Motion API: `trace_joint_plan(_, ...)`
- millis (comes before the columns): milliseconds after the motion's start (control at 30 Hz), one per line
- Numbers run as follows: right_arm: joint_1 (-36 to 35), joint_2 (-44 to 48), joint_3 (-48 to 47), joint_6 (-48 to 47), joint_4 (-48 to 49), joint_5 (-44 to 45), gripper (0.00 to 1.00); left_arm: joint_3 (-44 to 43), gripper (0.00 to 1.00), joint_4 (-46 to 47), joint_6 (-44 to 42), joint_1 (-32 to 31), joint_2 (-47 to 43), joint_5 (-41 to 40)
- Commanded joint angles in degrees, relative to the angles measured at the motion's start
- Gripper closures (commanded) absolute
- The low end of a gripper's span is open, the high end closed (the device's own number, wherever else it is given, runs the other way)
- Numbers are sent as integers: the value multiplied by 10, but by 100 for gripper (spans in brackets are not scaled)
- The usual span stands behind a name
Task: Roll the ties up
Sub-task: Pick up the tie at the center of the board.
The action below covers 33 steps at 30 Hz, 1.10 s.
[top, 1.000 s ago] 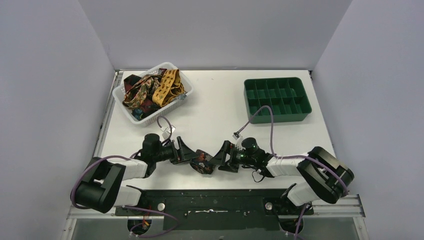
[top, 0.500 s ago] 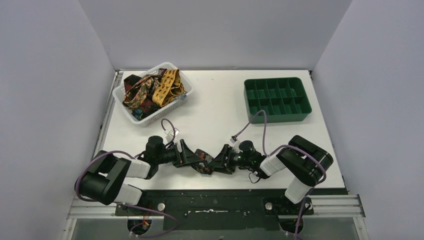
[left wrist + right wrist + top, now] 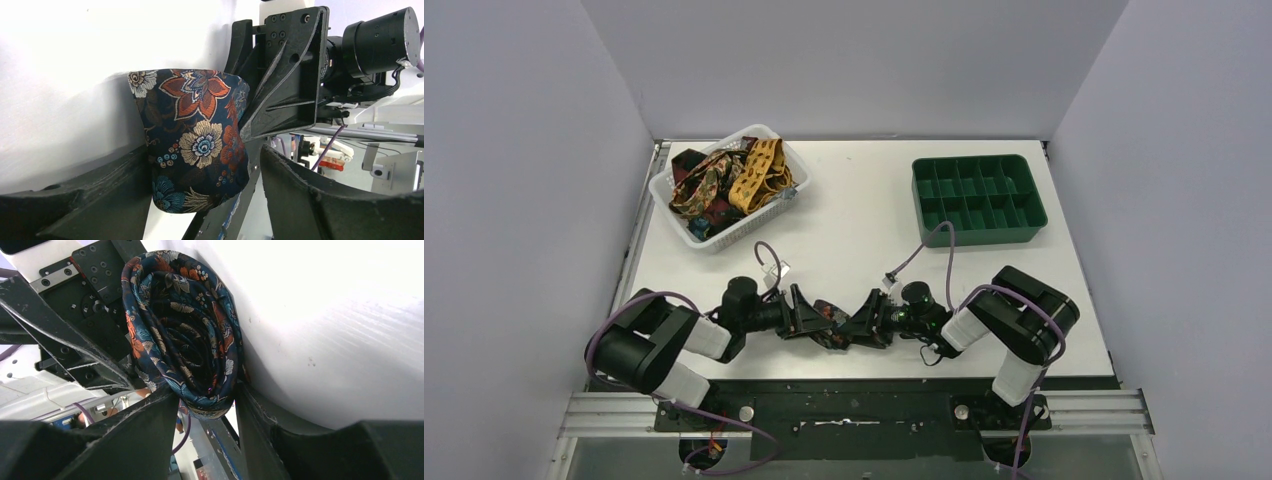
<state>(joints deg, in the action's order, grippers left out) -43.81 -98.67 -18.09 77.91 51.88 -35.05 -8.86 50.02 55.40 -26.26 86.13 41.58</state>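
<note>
A dark tie with a multicoloured floral print, wound into a roll (image 3: pixel 829 318), stands on the table near the front edge between my two grippers. In the right wrist view the spiral end of the roll (image 3: pixel 185 330) faces the camera, and my right gripper (image 3: pixel 206 390) is shut on it, a finger pressed on each side. In the left wrist view the roll's outer face (image 3: pixel 197 140) rests against one finger of my left gripper (image 3: pixel 202 160), which is open, with a gap to the other finger. Seen from above, the left gripper (image 3: pixel 809 315) and right gripper (image 3: pixel 854 322) face each other.
A white basket (image 3: pixel 664 185) at the back left holds several loose ties (image 3: pixel 724 185), mustard-yellow, dark red and patterned. A green tray with compartments (image 3: pixel 979 238) sits at the back right. Purple cables loop above both wrists.
My right gripper has closed on the rolled tie and its arm has drawn in. The left gripper has edged to the right toward the roll, its jaws slightly narrower.
</note>
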Motion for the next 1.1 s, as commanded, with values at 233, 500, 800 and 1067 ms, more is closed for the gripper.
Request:
trace_joint_plan(233, 7, -14, 5, 7, 56, -5, 55, 14, 43, 46, 10, -11, 8, -4)
trace_joint_plan(500, 10, -11, 4, 4, 64, -11, 52, 15, 69, 90, 17, -11, 35, 6)
trace_joint_plan(800, 51, 77, -1, -58, -8, -16, 27, 16, 100, 139, 34, -10, 36, 14)
trace_joint_plan(1067, 113, 222, -81, -270, -272, 1, 5, -30, 100, -39, -45, -10, -82, 13)
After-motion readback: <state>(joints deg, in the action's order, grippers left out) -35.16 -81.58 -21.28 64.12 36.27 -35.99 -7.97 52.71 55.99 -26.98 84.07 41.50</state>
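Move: The rolled tie lies at the center of the board between the two hands. Its middle is about 3 cm right of the left hand and level with it fore and aft, between that hand's open fingers. It is some 3 cm left of the right hand, whose fingers still pinch its right end. The basket of ties is roughly 33 cm ahead and 24 cm left of the left hand; the green tray is about 33 cm ahead and 34 cm right of the right hand. The left fingers close on the left end of the rolled tie while the hand sinks about 1 cm, its grip effort rising once they settle; it then lifts by some 2 cm. The right hand stays put at first, then opens, lets go and draws off up, forward and to the right, speeding up over about 7 cm and rolling its forward side up some 15 degrees. ##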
